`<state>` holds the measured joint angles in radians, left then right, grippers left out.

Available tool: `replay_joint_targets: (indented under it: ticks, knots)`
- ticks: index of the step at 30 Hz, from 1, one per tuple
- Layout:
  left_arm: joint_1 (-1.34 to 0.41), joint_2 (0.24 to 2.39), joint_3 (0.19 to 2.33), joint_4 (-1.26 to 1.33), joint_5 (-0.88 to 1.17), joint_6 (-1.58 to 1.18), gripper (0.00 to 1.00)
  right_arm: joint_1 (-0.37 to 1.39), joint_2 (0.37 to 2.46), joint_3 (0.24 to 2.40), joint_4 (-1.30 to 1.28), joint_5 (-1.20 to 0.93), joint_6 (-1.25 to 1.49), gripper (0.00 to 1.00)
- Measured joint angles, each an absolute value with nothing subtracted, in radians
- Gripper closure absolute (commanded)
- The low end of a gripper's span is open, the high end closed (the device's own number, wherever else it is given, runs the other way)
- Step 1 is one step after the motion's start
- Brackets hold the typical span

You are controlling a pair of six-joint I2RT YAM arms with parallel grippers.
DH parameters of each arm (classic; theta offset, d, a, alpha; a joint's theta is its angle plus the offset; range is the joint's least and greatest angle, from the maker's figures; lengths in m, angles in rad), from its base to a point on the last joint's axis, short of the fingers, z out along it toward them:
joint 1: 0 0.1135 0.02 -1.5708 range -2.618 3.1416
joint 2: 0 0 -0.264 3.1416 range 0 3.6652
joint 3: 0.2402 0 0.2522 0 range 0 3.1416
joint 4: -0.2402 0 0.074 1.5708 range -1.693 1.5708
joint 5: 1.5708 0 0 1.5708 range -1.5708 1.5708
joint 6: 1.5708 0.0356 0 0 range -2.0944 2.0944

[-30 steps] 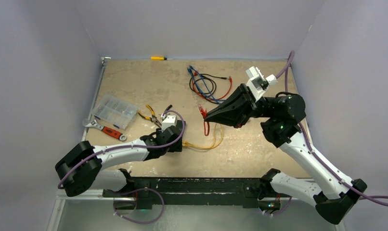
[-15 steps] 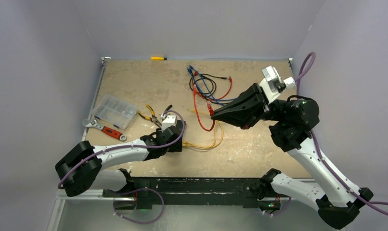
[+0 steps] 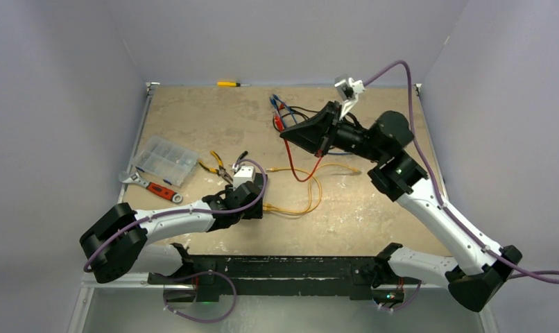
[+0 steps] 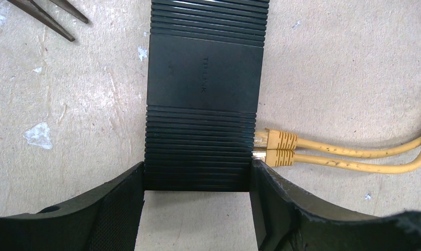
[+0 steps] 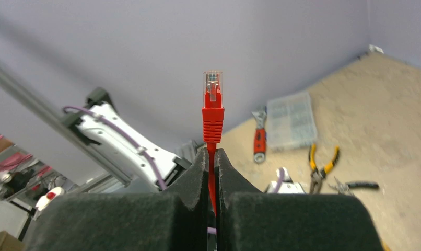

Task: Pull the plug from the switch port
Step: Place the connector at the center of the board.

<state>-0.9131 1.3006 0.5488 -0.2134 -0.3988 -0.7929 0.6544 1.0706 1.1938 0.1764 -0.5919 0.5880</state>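
Note:
The switch (image 4: 203, 94) is a flat black ribbed box lying on the table. My left gripper (image 4: 198, 178) is shut on its near end, one finger pressed to each side. Two yellow plugs (image 4: 275, 147) sit side by side in sockets on its right face, just beyond the right finger. In the top view the left wrist (image 3: 245, 191) covers the switch. My right gripper (image 5: 211, 154) is shut on a red cable just below its red plug (image 5: 213, 99), which stands free above the fingertips. In the top view the right gripper (image 3: 285, 133) hangs raised over the table's back middle, far from the switch.
Yellow cables (image 3: 301, 201) loop right of the switch. The red cable (image 3: 306, 170) trails down from the right gripper. Blue, black and red leads (image 3: 294, 119) lie at the back. At the left are a clear compartment box (image 3: 164, 159), wrench (image 3: 155, 187) and pliers (image 3: 218, 166). A screwdriver (image 3: 229, 84) lies by the back wall.
The right gripper has swung down and toward the back left with the red plug, dragging the red cable along. The left arm and the switch have not moved.

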Motion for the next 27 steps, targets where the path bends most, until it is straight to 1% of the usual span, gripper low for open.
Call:
replay_joint_targets:
  ticks: [15, 19, 27]
  knots:
    - [-0.917, 1.301, 0.549, -0.213, -0.403, -0.793, 1.0, 0.653, 1.269, 1.199, -0.087, -0.328, 0.475, 1.0]
    - [-0.917, 1.301, 0.549, -0.213, -0.405, -0.793, 1.0, 0.648, 1.312, 1.228, -0.144, -0.271, 0.447, 1.0]
    - [-0.917, 1.302, 0.549, -0.213, -0.405, -0.793, 1.0, 0.627, 1.325, 1.335, -0.205, -0.171, 0.397, 1.0]
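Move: The right hand, high up with the red plug in its fingers, has the pile of loose cables about 28 cm ahead, 6 cm to its right and 45 cm below. Near the table, the yellow cable's loop is some 9 cm ahead and 8 cm right of this hand; the switch is about 6 cm ahead and 8 cm left. From the left hand, the pile is roughly 28 cm ahead and 14 cm right, near its own height. Still pinching the red plug in shut fingers, the right hand swings forward about 13 cm and down 14 cm, shortening the level distance to the cable pile, then rises again by about 3 cm while still easing forward. The wrist tips the fingers, which point left, downward and turns clockwise, some 35 degrees in all. The left hand stays still and keeps its grip on the near end of the switch. ##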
